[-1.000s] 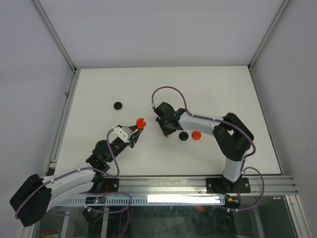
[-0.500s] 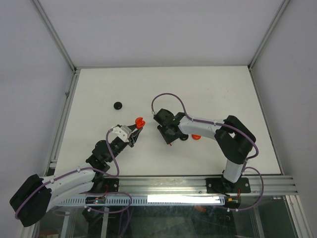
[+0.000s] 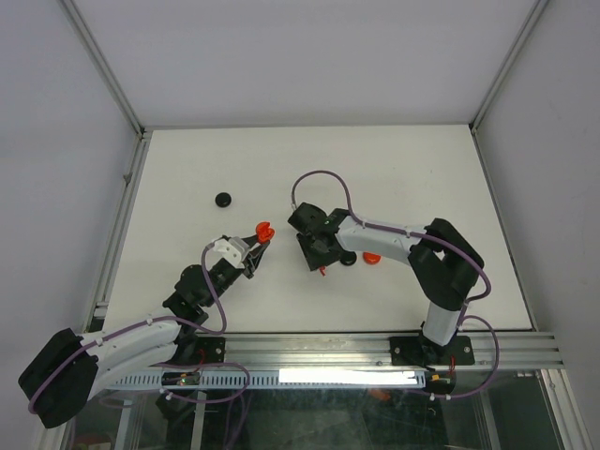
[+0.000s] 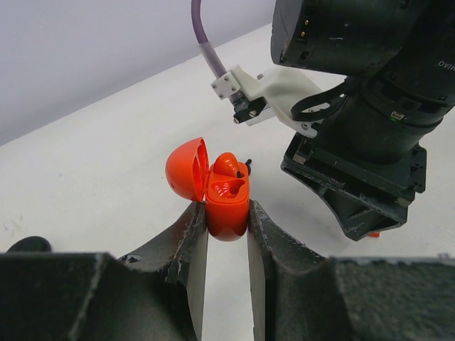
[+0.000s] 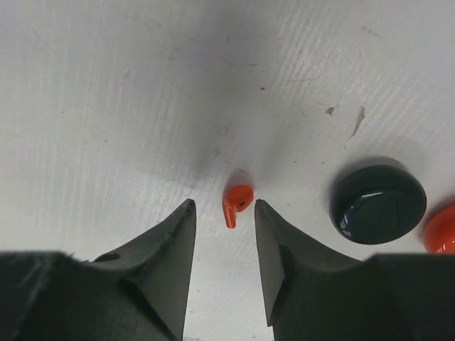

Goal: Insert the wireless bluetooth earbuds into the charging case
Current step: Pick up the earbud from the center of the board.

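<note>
The red charging case [image 4: 226, 199] is pinched upright in my left gripper [image 4: 226, 213], lid [image 4: 186, 169] swung open to the left. One red earbud [image 4: 227, 165] sits in a socket of the case. The same case [image 3: 265, 230] hangs above the table in the top view, left of centre. My right gripper [image 5: 222, 204] points down at the table, open. A second red earbud [image 5: 237, 201] lies loose on the table between its fingertips, nearer the right finger, touching neither. That earbud [image 3: 322, 272] shows as a red speck under the right gripper [image 3: 320, 266].
A black disc [image 5: 377, 204] lies just right of the right fingers, with a red disc [image 5: 442, 229] beyond it. Another black disc [image 3: 223, 199] lies at the far left of the table. The right arm's wrist [image 4: 355, 106] hangs close in front of the held case.
My right gripper has opened from shut and shifted slightly left and nearer, now partly covering the black disc from above. The left gripper and the case have not moved.
</note>
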Tool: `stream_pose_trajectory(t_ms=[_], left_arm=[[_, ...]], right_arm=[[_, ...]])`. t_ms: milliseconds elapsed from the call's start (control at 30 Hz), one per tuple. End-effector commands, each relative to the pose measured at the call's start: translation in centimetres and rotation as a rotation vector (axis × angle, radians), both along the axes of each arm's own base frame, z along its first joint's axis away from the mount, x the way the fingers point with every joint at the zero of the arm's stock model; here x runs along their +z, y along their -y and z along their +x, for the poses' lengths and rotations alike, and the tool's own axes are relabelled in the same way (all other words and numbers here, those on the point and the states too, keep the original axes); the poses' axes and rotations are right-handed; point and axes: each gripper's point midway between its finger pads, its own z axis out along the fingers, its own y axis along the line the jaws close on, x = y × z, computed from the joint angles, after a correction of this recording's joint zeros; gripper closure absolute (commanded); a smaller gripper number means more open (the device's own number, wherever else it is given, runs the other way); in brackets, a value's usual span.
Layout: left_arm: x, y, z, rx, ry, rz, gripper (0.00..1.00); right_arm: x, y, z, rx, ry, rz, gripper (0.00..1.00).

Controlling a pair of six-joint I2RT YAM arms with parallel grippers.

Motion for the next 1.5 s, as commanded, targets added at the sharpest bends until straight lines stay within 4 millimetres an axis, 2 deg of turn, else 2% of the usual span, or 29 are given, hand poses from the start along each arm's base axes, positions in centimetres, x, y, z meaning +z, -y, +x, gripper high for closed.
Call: stream_pose_trajectory(t_ms=[0,100,433,900,1033,1233,1367,1467], left_arm=[[1.3,0.1,0.0,0.006,0.032,-0.04,1.0],[1.3,0.1,0.0,0.005,0.032,-0.04,1.0],[1.4,0.2,0.0,0.002,0.031,-0.038,1.0],[1.4,0.3,-0.1,-0.007,0.029,-0.038,1.0],[1.3,0.3,-0.2,-0.009,0.029,-0.037,1.0],[1.8,0.2,-0.3,-0.012,0.04,-0.066,1.0],[2.3,0.1,-0.6,-0.017,0.052,-0.098,1.0],[2.8,0.0,-0.8,-0.021,0.068,-0.13,1.0]], right_arm=[[1.2,-0.9,0.6,-0.09,0.034,0.027,0.59],[0.8,-0.3,0.9,-0.115,0.059,-0.012,0.59],[-0.7,-0.7,0.6,-0.114,0.035,-0.022,0.66],[-1.7,-0.7,0.7,-0.108,0.031,-0.05,0.72],[-1.7,-0.9,0.8,-0.102,0.038,-0.039,0.8],[0.2,-1.5,1.1,-0.094,0.085,0.044,0.85],[2.9,-2.4,1.4,-0.079,0.135,0.152,0.89],[5.9,-3.1,1.8,-0.071,0.193,0.247,0.92]])
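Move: The red earbud lies nearly straight beneath the right hand, about 2 cm down. Of the earbud, a black case stands some 6 cm to the right and 4 cm farther out, and a red case about 12 cm to the right and 4 cm farther out. From the left hand, which holds the open red charging case, the earbud is some 14 cm right, 3 cm back and 13 cm below. Right hand sinks about 1 cm onto the red earbud, pinches the earbud, then rises about 1 cm. ##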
